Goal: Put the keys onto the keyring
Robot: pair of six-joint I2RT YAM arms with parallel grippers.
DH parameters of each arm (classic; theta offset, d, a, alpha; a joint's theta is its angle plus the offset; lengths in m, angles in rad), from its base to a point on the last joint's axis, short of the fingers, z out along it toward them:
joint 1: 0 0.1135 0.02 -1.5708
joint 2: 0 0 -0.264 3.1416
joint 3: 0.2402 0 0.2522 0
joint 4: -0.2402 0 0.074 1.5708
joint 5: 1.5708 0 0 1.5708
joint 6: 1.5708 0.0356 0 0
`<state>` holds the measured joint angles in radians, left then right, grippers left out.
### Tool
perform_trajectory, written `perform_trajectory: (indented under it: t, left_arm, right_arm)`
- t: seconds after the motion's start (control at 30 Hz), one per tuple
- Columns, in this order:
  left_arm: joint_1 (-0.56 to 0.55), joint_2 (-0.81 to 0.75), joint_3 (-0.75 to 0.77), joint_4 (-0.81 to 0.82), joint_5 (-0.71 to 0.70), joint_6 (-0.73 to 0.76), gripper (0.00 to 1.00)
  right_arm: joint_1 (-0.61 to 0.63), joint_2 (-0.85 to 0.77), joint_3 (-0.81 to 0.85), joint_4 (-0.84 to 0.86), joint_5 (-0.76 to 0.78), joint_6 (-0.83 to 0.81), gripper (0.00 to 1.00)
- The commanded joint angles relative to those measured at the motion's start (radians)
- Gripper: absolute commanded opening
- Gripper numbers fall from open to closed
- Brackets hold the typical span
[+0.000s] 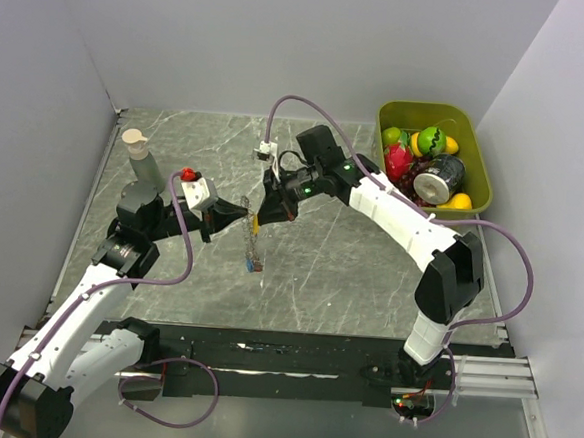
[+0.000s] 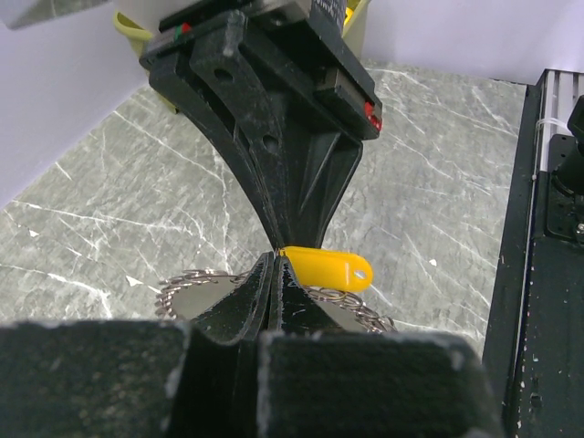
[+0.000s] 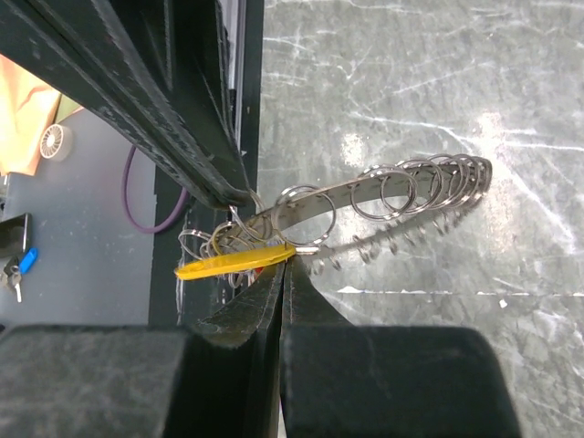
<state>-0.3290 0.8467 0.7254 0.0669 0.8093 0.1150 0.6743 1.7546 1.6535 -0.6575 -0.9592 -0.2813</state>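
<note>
The keyring, a thin metal band fringed with small silvery rings, hangs above the table between both grippers. It shows in the right wrist view and the left wrist view. My left gripper is shut on one of the small rings; its tip meets the right gripper's tip. My right gripper is shut on the end of a yellow-headed key, which lies flat against the band. A bit of red tag peeks from under the yellow key. A small blue piece dangles at the ring's lower end.
A green bin of toy fruit and a can stands at the back right. A grey bottle with a tan cap stands at the back left. A black rail runs along the near edge. A small blue-headed key lies beyond the near edge, off the table.
</note>
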Motion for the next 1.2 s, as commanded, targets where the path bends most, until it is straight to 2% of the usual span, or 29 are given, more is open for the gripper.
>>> perform_trajectory:
  t: [0.0, 0.3, 0.53, 0.77, 0.87, 0.9, 0.97, 1.0, 1.1, 1.17]
  left_arm:
    - [-0.005, -0.017, 0.006, 0.083, 0.019, -0.003, 0.01]
    - [-0.007, -0.014, -0.004, 0.089, 0.013, -0.005, 0.01]
    - [-0.012, 0.011, -0.035, 0.132, 0.016, -0.035, 0.01]
    - [-0.038, 0.045, -0.075, 0.214, 0.011, -0.083, 0.01]
    - [-0.045, 0.057, -0.077, 0.218, 0.014, -0.083, 0.01]
    - [-0.05, 0.06, -0.078, 0.218, 0.014, -0.083, 0.01]
    - [-0.054, 0.064, -0.078, 0.221, 0.013, -0.086, 0.01]
    - [-0.058, 0.066, -0.078, 0.223, 0.011, -0.086, 0.01]
    - [-0.065, 0.068, -0.077, 0.22, 0.01, -0.081, 0.01]
    - [-0.068, 0.066, -0.073, 0.217, 0.014, -0.08, 0.01]
  right_arm:
    - [-0.007, -0.05, -0.021, 0.053, -0.012, 0.008, 0.0]
    - [-0.016, -0.078, -0.061, 0.067, 0.02, 0.005, 0.0]
    - [-0.081, -0.09, -0.231, 0.176, 0.017, 0.074, 0.0]
    - [-0.125, -0.026, -0.322, 0.182, 0.106, 0.109, 0.0]
    - [-0.125, 0.0, -0.339, 0.183, 0.155, 0.126, 0.17]
    - [-0.125, -0.003, -0.348, 0.188, 0.172, 0.134, 0.29]
    - [-0.125, -0.018, -0.359, 0.197, 0.215, 0.137, 0.42]
    - [-0.124, -0.039, -0.368, 0.208, 0.235, 0.143, 0.54]
    - [-0.124, -0.108, -0.385, 0.238, 0.281, 0.142, 0.7]
    - [-0.125, -0.162, -0.408, 0.28, 0.274, 0.136, 0.74]
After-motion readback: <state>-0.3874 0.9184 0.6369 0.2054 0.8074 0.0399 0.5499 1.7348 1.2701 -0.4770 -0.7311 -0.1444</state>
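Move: The right hand holds the yellow key tag; the bare table it is taken to lies roughly 5 cm ahead, 2 cm right and 20 cm below. The keyring's middle is some 3 cm back, 2 cm left and 3 cm below, with the blue tag about 7 cm back, 1 cm left and 5 cm below. From the left hand, which holds the keyring, that table spot is about 4 cm ahead, 5 cm right and 24 cm down. Right hand sinks about 13 cm and goes 7 cm right, opening off the yellow tag; left lowers keyring slightly. ##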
